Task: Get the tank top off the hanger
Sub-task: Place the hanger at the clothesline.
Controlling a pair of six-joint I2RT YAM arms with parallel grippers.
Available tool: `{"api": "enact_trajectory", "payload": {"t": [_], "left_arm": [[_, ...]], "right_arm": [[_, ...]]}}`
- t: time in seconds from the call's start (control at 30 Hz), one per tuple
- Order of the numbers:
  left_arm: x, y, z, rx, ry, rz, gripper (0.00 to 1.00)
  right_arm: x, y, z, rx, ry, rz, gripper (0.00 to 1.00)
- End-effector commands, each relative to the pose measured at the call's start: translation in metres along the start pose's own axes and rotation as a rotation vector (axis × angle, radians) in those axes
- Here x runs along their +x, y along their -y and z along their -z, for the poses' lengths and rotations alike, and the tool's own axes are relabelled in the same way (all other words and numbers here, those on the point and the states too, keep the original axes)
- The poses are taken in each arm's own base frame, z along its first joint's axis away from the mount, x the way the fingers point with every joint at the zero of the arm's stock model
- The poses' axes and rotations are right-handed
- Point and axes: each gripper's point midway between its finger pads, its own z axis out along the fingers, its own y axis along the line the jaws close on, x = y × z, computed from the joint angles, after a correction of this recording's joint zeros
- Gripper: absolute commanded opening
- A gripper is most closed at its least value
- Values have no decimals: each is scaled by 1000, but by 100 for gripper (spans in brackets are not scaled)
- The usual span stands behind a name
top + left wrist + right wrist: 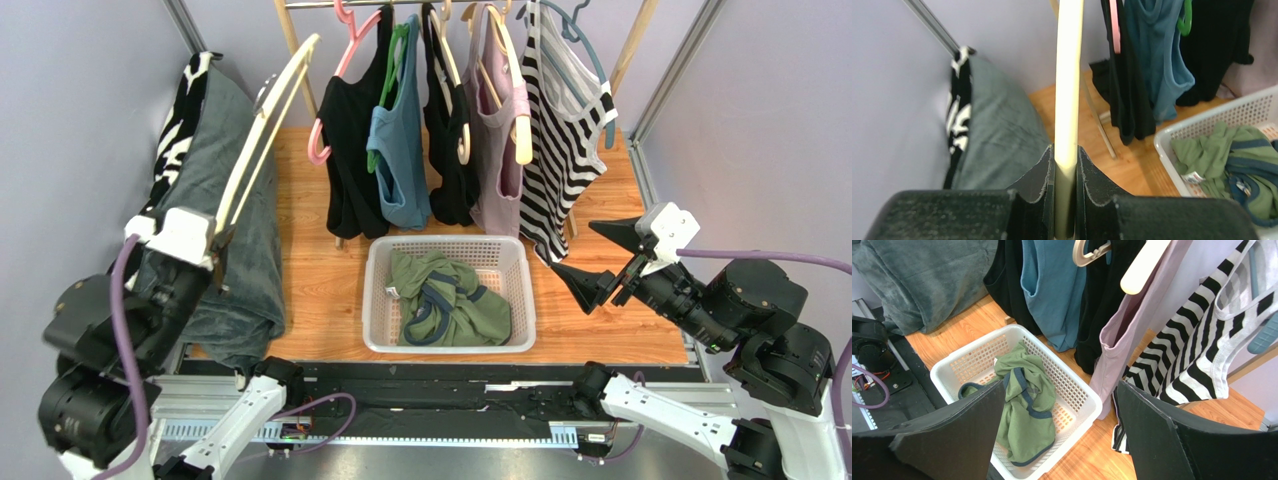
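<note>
A bare cream hanger (265, 130) slants up over the left side of the table, and my left gripper (214, 248) is shut on its lower end. In the left wrist view the hanger's bar (1068, 100) runs straight up from between the closed pads of the left gripper (1066, 150). The green tank top (450, 300) with navy trim lies crumpled in the white basket (450, 243), off the hanger. My right gripper (578, 250) stands open and empty to the right of the basket, close to a striped top. From the right wrist, the tank top (1027, 410) shows between its wide-spread fingers.
A rail at the back holds several hung tops: black (350, 150), blue (400, 150), black, lilac (497, 150) and black-and-white striped (565, 140). A grey cloth (240, 230) with a black-and-white patterned piece lies along the left wall. Wooden rack legs stand behind the basket.
</note>
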Motion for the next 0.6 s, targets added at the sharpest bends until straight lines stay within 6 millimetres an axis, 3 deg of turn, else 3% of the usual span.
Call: {"api": "enact_trajectory", "payload": {"t": [0.0, 0.13, 0.2, 0.37, 0.57], "left_arm": [[10, 11, -16, 19, -43, 96, 0], [19, 29, -37, 102, -140, 176, 0], [11, 34, -50, 138, -158, 190, 0], [-19, 31, -78, 156, -165, 255, 0], [-14, 29, -113, 169, -254, 382, 0]], "right_arm": [[-9, 8, 6, 41, 16, -18, 88], [-6, 8, 5, 39, 1, -17, 86], [-4, 8, 6, 42, -5, -16, 86], [-2, 8, 7, 43, -13, -26, 86], [0, 10, 11, 56, -21, -27, 85]]}}
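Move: The left hand already grips one end of the bare cream hanger. The free rail stretch beside the pink hanger lies about 33 cm ahead, 14 cm right and 3 cm above it. The pink hanger with the black top is some 27 cm ahead and 19 cm right, the green hanger with the blue top 26 cm ahead and 27 cm right. From the right hand the free stretch is roughly 34 cm ahead, 42 cm left. Left hand dips, then carries the gripped hanger about 9 cm forward, 5 right towards the rail, tipping down 20 degrees. ##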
